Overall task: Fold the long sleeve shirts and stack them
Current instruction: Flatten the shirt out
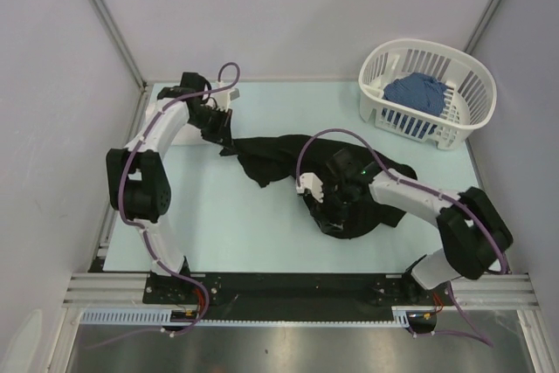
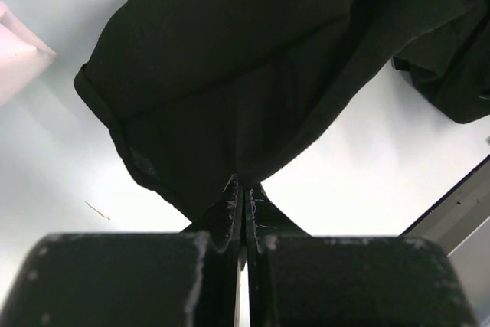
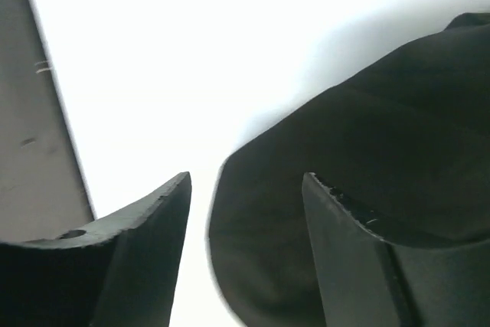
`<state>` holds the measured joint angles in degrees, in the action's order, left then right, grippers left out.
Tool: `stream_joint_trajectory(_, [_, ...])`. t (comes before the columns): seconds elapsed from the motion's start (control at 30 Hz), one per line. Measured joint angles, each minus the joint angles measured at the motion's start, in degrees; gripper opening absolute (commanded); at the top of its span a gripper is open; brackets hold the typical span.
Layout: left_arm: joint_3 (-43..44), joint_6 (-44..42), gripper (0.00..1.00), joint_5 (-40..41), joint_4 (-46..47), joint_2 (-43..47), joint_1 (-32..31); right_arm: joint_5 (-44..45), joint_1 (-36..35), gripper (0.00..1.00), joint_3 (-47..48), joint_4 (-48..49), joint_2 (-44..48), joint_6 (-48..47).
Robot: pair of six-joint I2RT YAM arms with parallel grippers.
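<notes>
One long sleeve shirt, plain black [image 1: 278, 155], lies crumpled across the middle of the pale table. My left gripper [image 1: 224, 141] is at the shirt's far-left end and is shut on a pinch of its cloth. In the left wrist view the fingertips [image 2: 243, 184] meet with the black fabric [image 2: 230, 74] drawn taut away from them. My right gripper [image 1: 337, 207] hangs over the shirt's near bunched part, open. In the right wrist view a rounded edge of the black shirt [image 3: 383, 135] lies between the spread fingers of the right gripper [image 3: 246, 181].
A white slatted basket [image 1: 476, 85] stands at the back right and holds a blue cloth [image 1: 415, 93]. Grey walls close in the table on the left, back and right. A metal rail [image 1: 297, 286] runs along the near edge by the arm bases.
</notes>
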<state>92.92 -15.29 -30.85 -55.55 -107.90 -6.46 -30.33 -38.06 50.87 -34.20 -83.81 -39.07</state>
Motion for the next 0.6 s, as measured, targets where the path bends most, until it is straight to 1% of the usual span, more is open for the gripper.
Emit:
stream_joint_trajectory(0.1, [0.22, 0.28, 0.00, 0.00, 0.17, 0.00, 0.00, 2.16, -0.85, 0.69, 0.04, 4.59, -5.01, 1.57])
stream_joint_trajectory(0.17, [0.20, 0.26, 0.00, 0.07, 0.15, 0.00, 0.00, 4.28, -1.73, 0.60, 0.13, 7.28, -7.96, 2.08])
stream_joint_trajectory(0.2, [0.20, 0.26, 0.00, 0.11, 0.20, 0.00, 0.00, 5.18, -2.40, 0.51, 0.66, 8.44, -9.33, 2.05])
stream_joint_trajectory(0.23, [0.20, 0.24, 0.00, 0.15, 0.31, 0.00, 0.00, 6.05, -2.80, 0.26, 1.29, 8.70, -9.77, 2.14])
stream_joint_trajectory(0.3, [0.02, 0.22, 0.00, 0.28, 0.59, 0.00, 0.07, 7.80, -3.34, 0.05, 2.23, 9.88, -10.93, 1.55])
stream_joint_trajectory(0.33, [-0.13, 0.17, 0.00, 0.28, 0.61, 0.02, 0.17, 8.24, -3.32, 0.00, 2.49, 9.94, -11.15, 1.46])
stream_joint_trajectory(0.43, [-0.76, -0.33, 0.00, 0.33, 0.68, 0.07, 0.68, 8.57, -3.13, 0.00, 3.15, 7.21, -10.40, 0.92])
stream_joint_trajectory(0.47, [-1.16, -0.61, 0.00, 0.37, 0.63, 0.24, 1.01, 7.76, -2.73, 0.00, 4.28, 4.04, -9.29, 0.68])
stream_joint_trajectory(0.53, [-2.10, -1.60, 0.00, 0.55, 0.31, 0.87, 1.73, 4.94, -2.03, 0.00, 6.64, -0.13, -5.49, 0.26])
stream_joint_trajectory(0.6, [-3.21, -3.13, 0.00, 0.85, -0.44, 2.32, 2.51, 1.75, -1.01, 0.00, 10.12, -3.06, 0.55, 0.09])
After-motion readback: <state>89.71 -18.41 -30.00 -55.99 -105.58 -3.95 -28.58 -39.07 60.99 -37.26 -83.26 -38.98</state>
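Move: The black shirt's near edge lies about 3 cm ahead of the open right hand, 2 cm to its left and 4 cm below. The left hand still pinches a sleeve end; from it that edge is roughly 17 cm back, 22 cm right and 10 cm lower. A hanging black flap is some 8 cm back and 8 cm right of the left hand, about 6 cm lower; the folded white shirt lies about 6 cm ahead, 10 cm left and 11 cm down. Right hand dips forward-left, pinches the black shirt's near edge, lifts about 9 cm; left draws its sleeve left. ##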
